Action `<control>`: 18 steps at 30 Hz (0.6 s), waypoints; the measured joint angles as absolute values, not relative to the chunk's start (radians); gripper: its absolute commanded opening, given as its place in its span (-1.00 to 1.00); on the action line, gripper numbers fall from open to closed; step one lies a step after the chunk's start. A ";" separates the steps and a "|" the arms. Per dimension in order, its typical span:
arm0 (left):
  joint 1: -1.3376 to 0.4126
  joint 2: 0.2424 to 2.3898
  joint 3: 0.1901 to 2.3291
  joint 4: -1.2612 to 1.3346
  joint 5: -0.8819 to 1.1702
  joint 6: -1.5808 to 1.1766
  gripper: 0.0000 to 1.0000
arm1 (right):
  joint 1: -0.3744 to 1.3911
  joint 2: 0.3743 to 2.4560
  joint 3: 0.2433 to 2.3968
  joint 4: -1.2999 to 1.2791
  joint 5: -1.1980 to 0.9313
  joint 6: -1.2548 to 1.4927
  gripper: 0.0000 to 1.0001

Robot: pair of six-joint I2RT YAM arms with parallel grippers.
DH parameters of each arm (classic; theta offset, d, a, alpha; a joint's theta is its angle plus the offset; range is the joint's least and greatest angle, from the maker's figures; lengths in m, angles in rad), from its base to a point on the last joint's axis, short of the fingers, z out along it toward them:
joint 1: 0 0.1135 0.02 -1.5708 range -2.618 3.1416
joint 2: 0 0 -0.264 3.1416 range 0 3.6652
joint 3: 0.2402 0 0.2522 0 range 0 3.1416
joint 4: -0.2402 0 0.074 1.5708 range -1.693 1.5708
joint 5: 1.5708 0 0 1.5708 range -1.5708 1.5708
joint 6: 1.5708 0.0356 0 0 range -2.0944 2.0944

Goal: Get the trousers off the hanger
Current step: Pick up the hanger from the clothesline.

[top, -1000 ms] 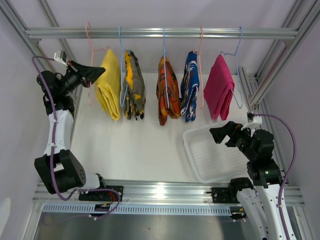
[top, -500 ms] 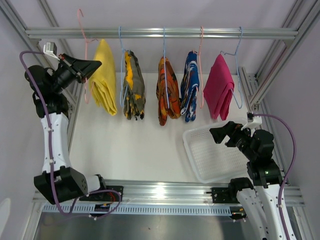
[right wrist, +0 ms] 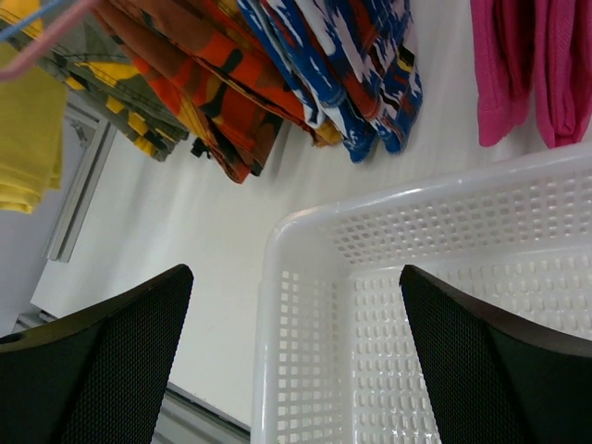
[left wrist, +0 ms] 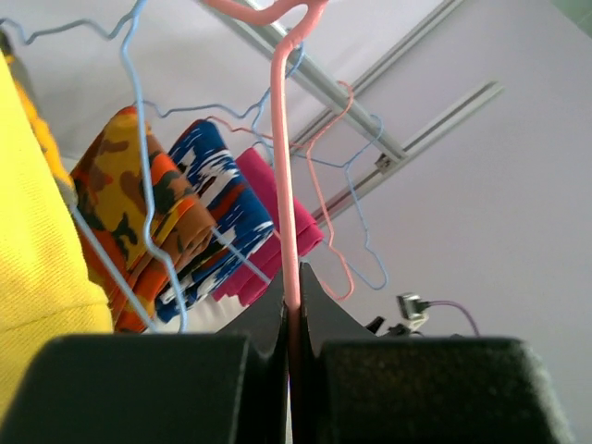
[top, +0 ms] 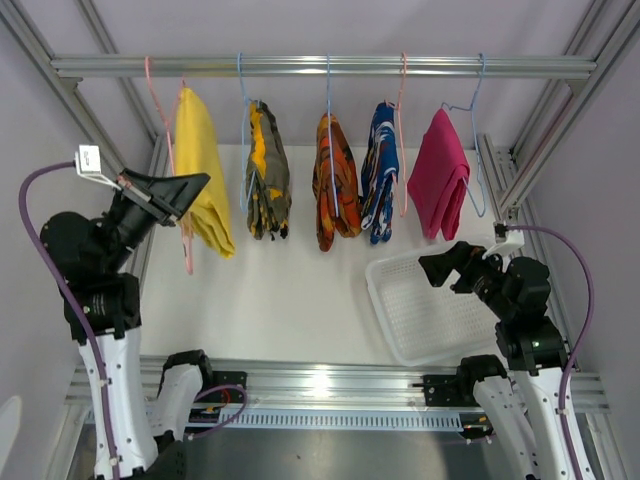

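Note:
My left gripper (top: 188,188) is shut on the wire of a pink hanger (top: 185,245) that carries the plain yellow trousers (top: 198,165). The left wrist view shows the pink hanger (left wrist: 282,166) pinched between the closed jaws of that gripper (left wrist: 292,294), with the yellow trousers (left wrist: 37,259) at the left. Its hook sits by the rail's left end; I cannot tell whether it rests on the rail. Camouflage (top: 267,170), orange-black (top: 335,180), blue-white-red (top: 380,170) and magenta (top: 438,175) trousers hang on their own hangers. My right gripper (top: 437,268) is open and holds nothing.
The metal rail (top: 520,66) spans the back of the cell. A white perforated basket (top: 385,300) lies on the table at the right, under my right gripper (right wrist: 296,273); its rim (right wrist: 305,222) fills the right wrist view. Frame posts stand at both sides.
My left arm has risen and drawn toward the near side, carrying the pink hanger and yellow trousers leftward along the rail. The right arm has not moved.

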State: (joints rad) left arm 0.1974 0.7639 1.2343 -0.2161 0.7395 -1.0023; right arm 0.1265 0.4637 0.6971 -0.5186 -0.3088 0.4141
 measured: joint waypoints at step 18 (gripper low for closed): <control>-0.110 0.606 1.063 -0.535 0.289 -0.849 -0.99 | 0.255 0.717 1.140 -0.409 -0.313 0.423 0.99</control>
State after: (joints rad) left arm -0.1097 0.6064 1.0630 -0.5350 0.2890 -0.8490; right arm 0.2554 0.7170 1.1397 -0.4088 -0.3130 0.4232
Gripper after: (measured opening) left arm 0.023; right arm 0.993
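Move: Pinched in my left fingers is the pink hanger; its yellow trousers hang about 11 cm ahead of that hand, 1 cm to the right and 9 cm below. The green camouflage trousers hang 22 cm ahead, 12 cm right and 18 cm below it. From my empty right hand the yellow trousers are some 46 cm left, 12 cm ahead and 15 cm up; the basket sits 11 cm ahead, 9 cm right, 20 cm down, and the blue trousers 22 cm ahead, 8 cm left, 6 cm up. I lower the hanger almost straight down by about 10 cm in front of the clothesline, keeping my left fingers shut on its wire and tipping them some 15 degrees downward with a slight counter-clockwise turn. Meanwhile I raise my open right hand about 16 cm off its place near the basket, levelling its fingers, then ease it left and forward towards the yellow trousers, touching nothing. ##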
